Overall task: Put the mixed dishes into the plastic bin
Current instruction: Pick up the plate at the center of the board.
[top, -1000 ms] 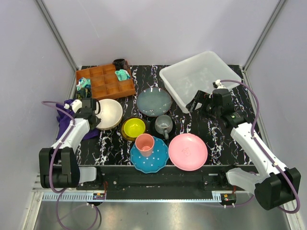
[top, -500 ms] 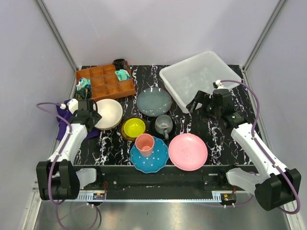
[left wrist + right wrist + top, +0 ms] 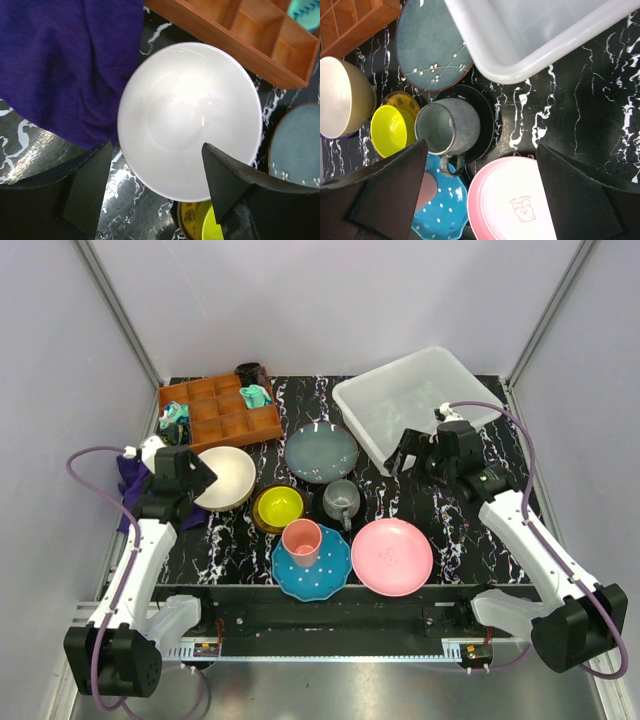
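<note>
The cream bowl (image 3: 228,477) (image 3: 190,120) stands upright at the left, with my left gripper (image 3: 197,478) (image 3: 156,150) open above its near-left rim and holding nothing. Around it sit the small yellow bowl (image 3: 279,507) (image 3: 390,131), the grey-blue plate (image 3: 321,453) (image 3: 432,47), and the grey mug (image 3: 341,500) (image 3: 447,125) on a black saucer (image 3: 482,112). A pink cup (image 3: 301,540) stands on the blue dotted plate (image 3: 311,565), beside the pink plate (image 3: 392,556) (image 3: 512,205). My right gripper (image 3: 415,452) (image 3: 481,150) hangs open by the near-left corner of the plastic bin (image 3: 420,400) (image 3: 540,35).
A brown wooden compartment tray (image 3: 220,412) (image 3: 240,35) with teal items stands at the back left. A purple cloth (image 3: 135,485) (image 3: 60,65) lies left of the cream bowl. Enclosure walls close in on both sides and at the back.
My left gripper has opened at the cream bowl's left rim and drawn up and back from it. The bowl stays put. The right gripper has shifted slightly to the left.
</note>
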Action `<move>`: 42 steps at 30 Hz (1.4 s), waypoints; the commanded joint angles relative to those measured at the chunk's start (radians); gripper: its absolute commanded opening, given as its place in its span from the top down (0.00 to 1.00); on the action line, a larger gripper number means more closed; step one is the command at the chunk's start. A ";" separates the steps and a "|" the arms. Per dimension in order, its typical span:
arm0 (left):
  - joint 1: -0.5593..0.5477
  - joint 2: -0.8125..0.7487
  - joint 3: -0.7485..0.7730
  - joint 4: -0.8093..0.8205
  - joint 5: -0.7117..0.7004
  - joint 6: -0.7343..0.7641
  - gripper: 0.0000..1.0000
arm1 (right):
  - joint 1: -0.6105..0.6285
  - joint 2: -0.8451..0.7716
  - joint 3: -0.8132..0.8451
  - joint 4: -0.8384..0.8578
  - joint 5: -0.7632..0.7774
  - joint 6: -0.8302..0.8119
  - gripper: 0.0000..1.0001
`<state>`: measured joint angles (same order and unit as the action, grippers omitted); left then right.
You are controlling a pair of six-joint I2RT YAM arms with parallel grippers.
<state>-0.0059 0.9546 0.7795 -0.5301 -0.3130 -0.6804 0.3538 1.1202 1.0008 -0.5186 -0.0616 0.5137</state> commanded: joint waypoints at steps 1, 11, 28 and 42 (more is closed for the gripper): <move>-0.101 -0.017 0.076 0.015 -0.023 0.054 0.24 | 0.053 0.021 0.070 -0.017 0.032 -0.034 0.00; -0.391 0.182 0.236 0.035 -0.130 0.113 0.25 | 0.152 0.196 0.238 -0.041 0.057 -0.052 0.00; -0.422 0.650 0.510 0.217 0.109 0.189 0.26 | 0.174 0.303 0.322 -0.049 0.091 -0.089 0.00; -0.307 0.826 0.494 0.347 0.235 0.206 0.28 | 0.174 0.297 0.285 -0.006 0.032 -0.086 0.00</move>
<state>-0.3172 1.7557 1.2652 -0.2695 -0.1295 -0.5041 0.5186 1.4391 1.2892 -0.5640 -0.0132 0.4446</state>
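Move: Ahead and far to the right of the open left hand, about 13 cm out and 32 cm across, lies the grey-green plate, some 14 cm lower. The white bowl is 3 cm ahead and 6 cm right of that hand, the yellow bowl 5 cm back and 20 cm right, and the wooden box 22 cm straight ahead. From the right hand the plate lies about 12 cm ahead, 20 cm left and 19 cm down; the bin's middle is 22 cm ahead, 8 cm right. Swinging right and forward, about 17 cm each way, the left hand rises slightly and passes over the white bowl, then sinks into the space beside the grey-green plate's left edge, easing back left at the last. It turns some 30 degrees clockwise, fingers still open. The right hand, wide open, slides left and a little forward towards the plate, staying high, then waits. ##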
